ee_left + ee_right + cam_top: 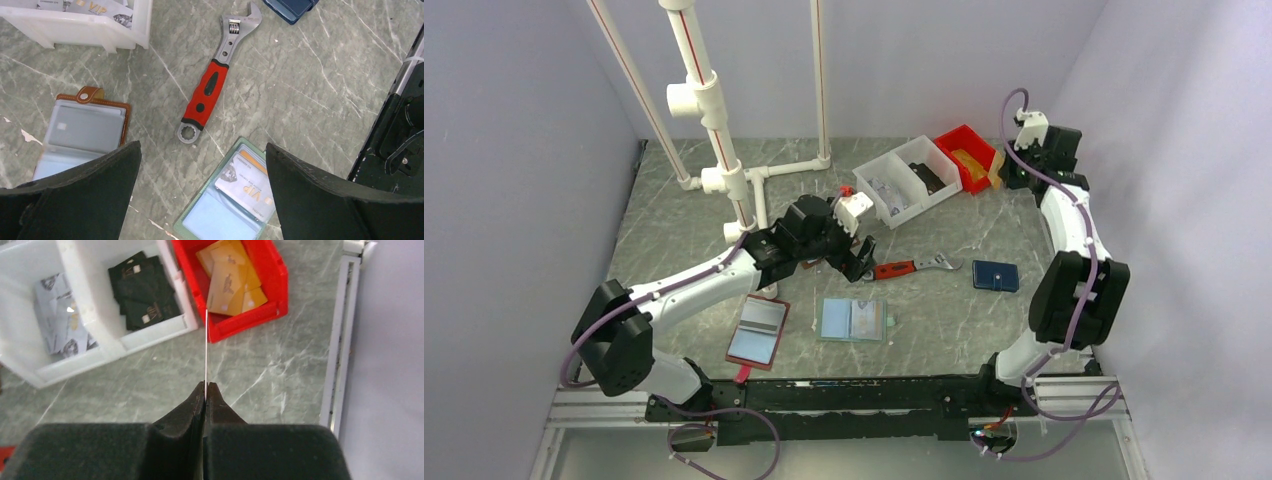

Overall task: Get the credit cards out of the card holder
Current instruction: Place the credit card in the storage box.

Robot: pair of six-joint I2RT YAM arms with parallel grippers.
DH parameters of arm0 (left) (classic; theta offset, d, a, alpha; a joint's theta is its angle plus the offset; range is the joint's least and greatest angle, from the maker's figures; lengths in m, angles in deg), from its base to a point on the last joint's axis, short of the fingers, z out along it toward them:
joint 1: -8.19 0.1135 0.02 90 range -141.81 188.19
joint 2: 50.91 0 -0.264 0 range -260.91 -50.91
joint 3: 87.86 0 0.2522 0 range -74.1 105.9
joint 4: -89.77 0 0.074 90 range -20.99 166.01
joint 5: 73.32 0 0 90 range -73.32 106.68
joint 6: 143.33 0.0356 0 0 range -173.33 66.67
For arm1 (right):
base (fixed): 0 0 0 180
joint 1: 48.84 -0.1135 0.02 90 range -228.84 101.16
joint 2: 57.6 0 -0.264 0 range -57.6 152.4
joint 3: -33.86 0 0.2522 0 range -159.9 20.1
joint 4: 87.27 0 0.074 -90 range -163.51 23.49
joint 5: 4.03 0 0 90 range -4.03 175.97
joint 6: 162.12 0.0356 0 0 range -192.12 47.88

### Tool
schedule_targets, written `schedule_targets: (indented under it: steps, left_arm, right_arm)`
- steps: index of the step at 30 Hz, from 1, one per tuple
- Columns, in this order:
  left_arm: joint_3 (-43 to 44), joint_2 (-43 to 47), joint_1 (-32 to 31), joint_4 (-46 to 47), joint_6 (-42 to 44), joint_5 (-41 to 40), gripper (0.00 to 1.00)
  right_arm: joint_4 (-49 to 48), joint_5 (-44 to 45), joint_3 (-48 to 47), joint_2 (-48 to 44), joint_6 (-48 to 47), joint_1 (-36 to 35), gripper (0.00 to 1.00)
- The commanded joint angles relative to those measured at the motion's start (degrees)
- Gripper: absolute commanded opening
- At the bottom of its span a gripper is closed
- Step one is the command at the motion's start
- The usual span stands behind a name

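The card holder point(834, 320) lies open on the table near the front, mint-green at the edges; in the left wrist view the card holder point(220, 225) has one pale blue panel bare. Its other panel holds a silver VIP credit card point(245, 189) over an orange one point(254, 157). My left gripper point(202, 148) hovers above it, open, with nothing between the fingers. My right gripper point(205, 385) is shut on a thin credit card point(206, 345) seen edge-on, just in front of the red bin point(272, 300). From above, my right gripper point(1009, 168) is at the back right.
A red-handled wrench point(911, 267) lies beyond the holder. A maroon-edged folder point(758, 332) sits to its left, and a dark blue wallet point(995, 275) to the right. White bins point(100, 347) hold black and silver cards; the red bin holds tan cards point(227, 280).
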State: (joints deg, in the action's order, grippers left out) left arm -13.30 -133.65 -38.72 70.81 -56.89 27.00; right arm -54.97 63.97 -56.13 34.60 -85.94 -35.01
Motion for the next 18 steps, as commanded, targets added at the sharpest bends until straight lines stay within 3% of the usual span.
schedule_targets:
  steps: [1, 6, 18]
  left_arm:
    - [-0.7, 2.6, 0.7, 1.1, 2.3, -2.1, 0.99]
    - [-0.7, 2.2, 0.8, 1.1, 2.7, -2.4, 0.99]
    - [-0.9, 2.6, 0.7, 1.1, 2.8, -2.4, 0.99]
  right_arm:
    - [-2.4, 4.6, -7.8, 4.6, 2.8, -0.7, 0.0]
    - [-2.7, 8.0, -14.9, 10.4, 3.6, -1.7, 0.0]
    - [-7.3, 7.5, -21.0, 18.2, 15.4, -2.0, 0.0]
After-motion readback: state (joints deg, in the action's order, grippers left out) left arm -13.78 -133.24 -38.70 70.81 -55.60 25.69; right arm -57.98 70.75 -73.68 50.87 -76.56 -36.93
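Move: The red storage box, with orange cards in it, lies about 13 cm ahead of the right gripper, some 4 cm to its left and roughly 16 cm below. Left of it in the white box, the black-card bay is about 9 cm ahead and 16 cm left of the right gripper, the white-card bay about 4 cm ahead and 26 cm left. From the left gripper, the red box is some 31 cm ahead and 33 cm right. Carry the orange card, still pinched edge-on in the shut right gripper, about 8.5 cm forward towards the red storage box, staying level and slowing as you near it. Turn the hand some 10 degrees clockwise on the way and keep the fingers closed. ##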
